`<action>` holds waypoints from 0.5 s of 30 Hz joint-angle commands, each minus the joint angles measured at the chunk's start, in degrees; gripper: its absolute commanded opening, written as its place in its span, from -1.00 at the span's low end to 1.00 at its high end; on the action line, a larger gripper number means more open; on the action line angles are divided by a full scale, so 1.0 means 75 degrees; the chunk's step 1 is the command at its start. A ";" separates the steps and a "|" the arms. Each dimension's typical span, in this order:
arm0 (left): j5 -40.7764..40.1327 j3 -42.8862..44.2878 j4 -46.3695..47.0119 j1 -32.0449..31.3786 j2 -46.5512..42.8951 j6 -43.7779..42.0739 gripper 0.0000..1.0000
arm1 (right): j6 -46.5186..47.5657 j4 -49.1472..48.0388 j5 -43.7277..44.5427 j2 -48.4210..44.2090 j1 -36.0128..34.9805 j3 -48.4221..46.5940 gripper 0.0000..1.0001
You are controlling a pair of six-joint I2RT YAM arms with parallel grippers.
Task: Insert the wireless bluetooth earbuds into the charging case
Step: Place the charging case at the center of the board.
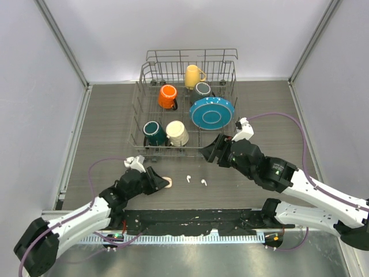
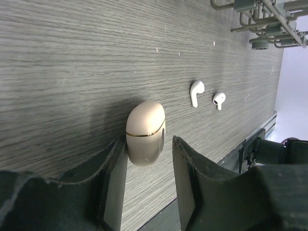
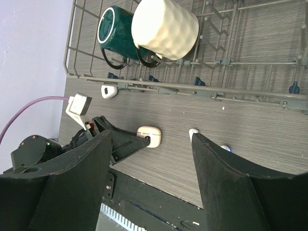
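Note:
A closed cream charging case [image 2: 146,132] with a thin gold seam lies on the wooden table [image 1: 104,121]. My left gripper [image 2: 148,144] is open around its near end: the left finger [image 2: 115,163] touches it, while the right finger stands a little apart. In the top view the case [image 1: 167,183] shows just past the left gripper [image 1: 159,183]. Two white earbuds [image 1: 188,179] [image 1: 203,182] lie loose to its right, also visible as earbuds [image 2: 196,92] [image 2: 219,100]. My right gripper [image 1: 214,149] hovers open and empty over the table, with the case [image 3: 149,135] far below it.
A wire dish rack [image 1: 141,115] stands behind the earbuds, holding orange [image 1: 168,96], yellow [image 1: 192,75], grey [image 1: 202,89], green [image 1: 154,133] and cream [image 1: 177,133] mugs and a teal plate [image 1: 212,112]. A black strip [image 1: 190,218] runs along the table's near edge.

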State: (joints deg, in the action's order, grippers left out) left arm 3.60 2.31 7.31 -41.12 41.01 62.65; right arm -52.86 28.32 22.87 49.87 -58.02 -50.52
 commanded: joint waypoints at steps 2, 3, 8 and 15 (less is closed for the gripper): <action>-0.0795 -0.0015 -0.1664 0.0022 -0.1166 0.0189 -0.03 | -0.0065 -0.0260 0.0161 -0.0145 -0.0010 0.0021 0.44; -0.0900 0.0009 -0.1910 0.0034 -0.1400 0.0224 -0.01 | -0.0054 -0.0260 0.0173 -0.0157 -0.0010 0.0045 0.44; -0.1766 0.0547 -0.4042 0.0022 -0.2795 0.0505 0.09 | -0.0088 -0.0260 0.0173 -0.0262 -0.0010 0.0115 0.44; -0.3113 0.1660 -0.5930 0.0022 -0.3992 0.0588 0.42 | -0.0077 -0.0248 0.0185 -0.0239 0.0013 0.0115 0.44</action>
State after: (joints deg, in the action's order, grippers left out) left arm -10.61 9.54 -25.21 -41.12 13.63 66.81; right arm -52.90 28.32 22.94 48.73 -58.02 -49.56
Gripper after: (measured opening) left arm 0.700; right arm 0.720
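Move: The left hand's part-open fingers straddle the beige charging case, whose middle is only about 1 cm ahead, 1 cm to the right and 1 cm below. One earbud lies about 10 cm right and 3 cm ahead of that hand, the other roughly 17 cm right and 1 cm ahead; the white case is some 15 cm left and 10 cm ahead. From the idle right hand, the charging case is about 20 cm left, 3 cm back and 22 cm below. Leftward first and nearly level, then climbing as well, the left hand backs off the charging case, gathering speed over about 5 cm left and 4 cm up. Its fingers, already loosened, spread clearly wider, and the one touching the case comes free; the wrist swings some 15 degrees counter-clockwise. ##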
